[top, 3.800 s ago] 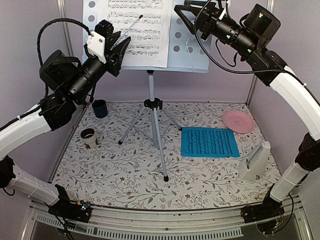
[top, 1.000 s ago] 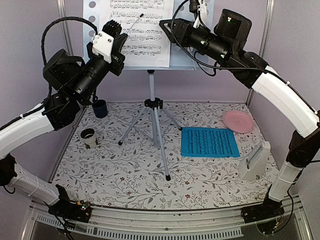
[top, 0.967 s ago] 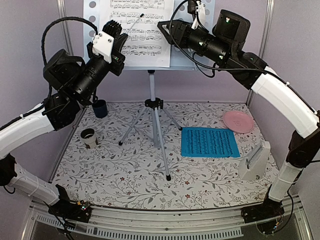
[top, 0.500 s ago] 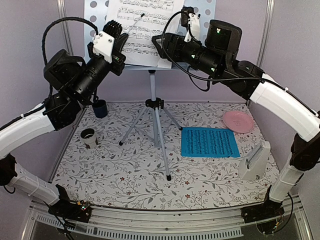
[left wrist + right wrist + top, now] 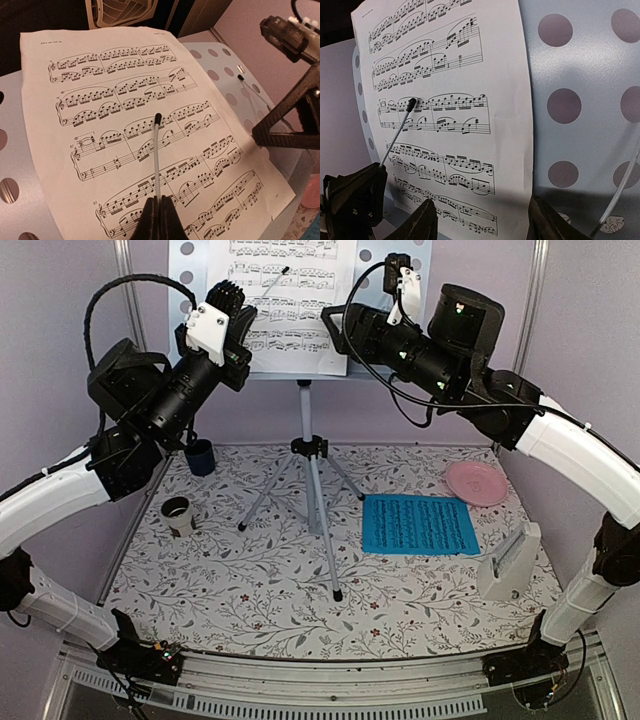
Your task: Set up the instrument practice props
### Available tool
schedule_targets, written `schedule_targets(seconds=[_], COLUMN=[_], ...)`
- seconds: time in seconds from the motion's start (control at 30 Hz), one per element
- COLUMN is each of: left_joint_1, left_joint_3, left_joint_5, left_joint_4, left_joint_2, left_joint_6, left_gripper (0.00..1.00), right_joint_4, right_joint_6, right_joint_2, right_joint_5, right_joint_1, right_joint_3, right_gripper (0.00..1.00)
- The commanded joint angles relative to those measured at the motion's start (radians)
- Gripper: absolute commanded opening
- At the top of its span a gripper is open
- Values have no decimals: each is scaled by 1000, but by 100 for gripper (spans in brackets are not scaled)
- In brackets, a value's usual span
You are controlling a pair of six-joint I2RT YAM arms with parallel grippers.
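Observation:
The silver tripod music stand (image 5: 310,490) stands mid-table, its perforated tray (image 5: 400,265) at the top of the view. The white music sheet (image 5: 290,300) rests upright on the tray (image 5: 580,65). My left gripper (image 5: 242,318) is shut on a thin black-tipped holder wire (image 5: 157,150) that lies across the white sheet (image 5: 125,115). My right gripper (image 5: 482,225) is open, its fingers (image 5: 422,220) either side of the sheet's lower right corner (image 5: 510,200), not pinching it. The blue music sheet (image 5: 420,525) lies flat on the table. The white metronome (image 5: 510,562) stands at the right.
A pink plate (image 5: 477,482) sits at the back right. Two small cups (image 5: 199,456) (image 5: 177,512) stand at the left. A second holder wire (image 5: 620,185) hangs on the tray's right side. Purple walls close in the back and sides.
The right gripper opened and drew back to the right. The white sheet, tilted half a second ago, now stands straight and sits a little further right. The left arm has not moved.

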Motion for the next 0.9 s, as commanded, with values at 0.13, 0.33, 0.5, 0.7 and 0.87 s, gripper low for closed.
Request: schedule_targets(seconds=[0.13,0.33,0.5,0.7,0.87], left_joint_1=[-14,-15,-14,-15,-15], left_joint_3=[7,6,5,5,2], left_joint_5=[22,26,28,28,31], left_joint_4=[46,47,49,47,48], left_joint_2=[17,19,19,15,16], left_joint_6=[-13,-10,-10,-10,-11], left_gripper=[0,0,0,0,0], right_joint_4=[-23,-24,-22,-36,-47], right_joint_6=[3,-3,2,18,23], right_joint_2=[14,17,34,58,88], right_joint_5=[78,110,99,78,40], right_joint_1=[5,12,11,12,12], right_joint_3=[37,42,50,86,125], right_gripper=[65,69,84,86,86])
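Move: The sheet music on the stand has its middle about 8 cm ahead of the right hand, 9 cm to its left and nearly level; the fingers face its right margin. The free page-holder rod is some 9 cm ahead and 8 cm to the right. From the left hand, already pinching the other rod, the sheet's middle lies roughly 7 cm ahead and 4 cm right, about level. The right hand eases about 1 cm forward towards the sheet, spreading its fingers wider; the left keeps pinching its rod. ##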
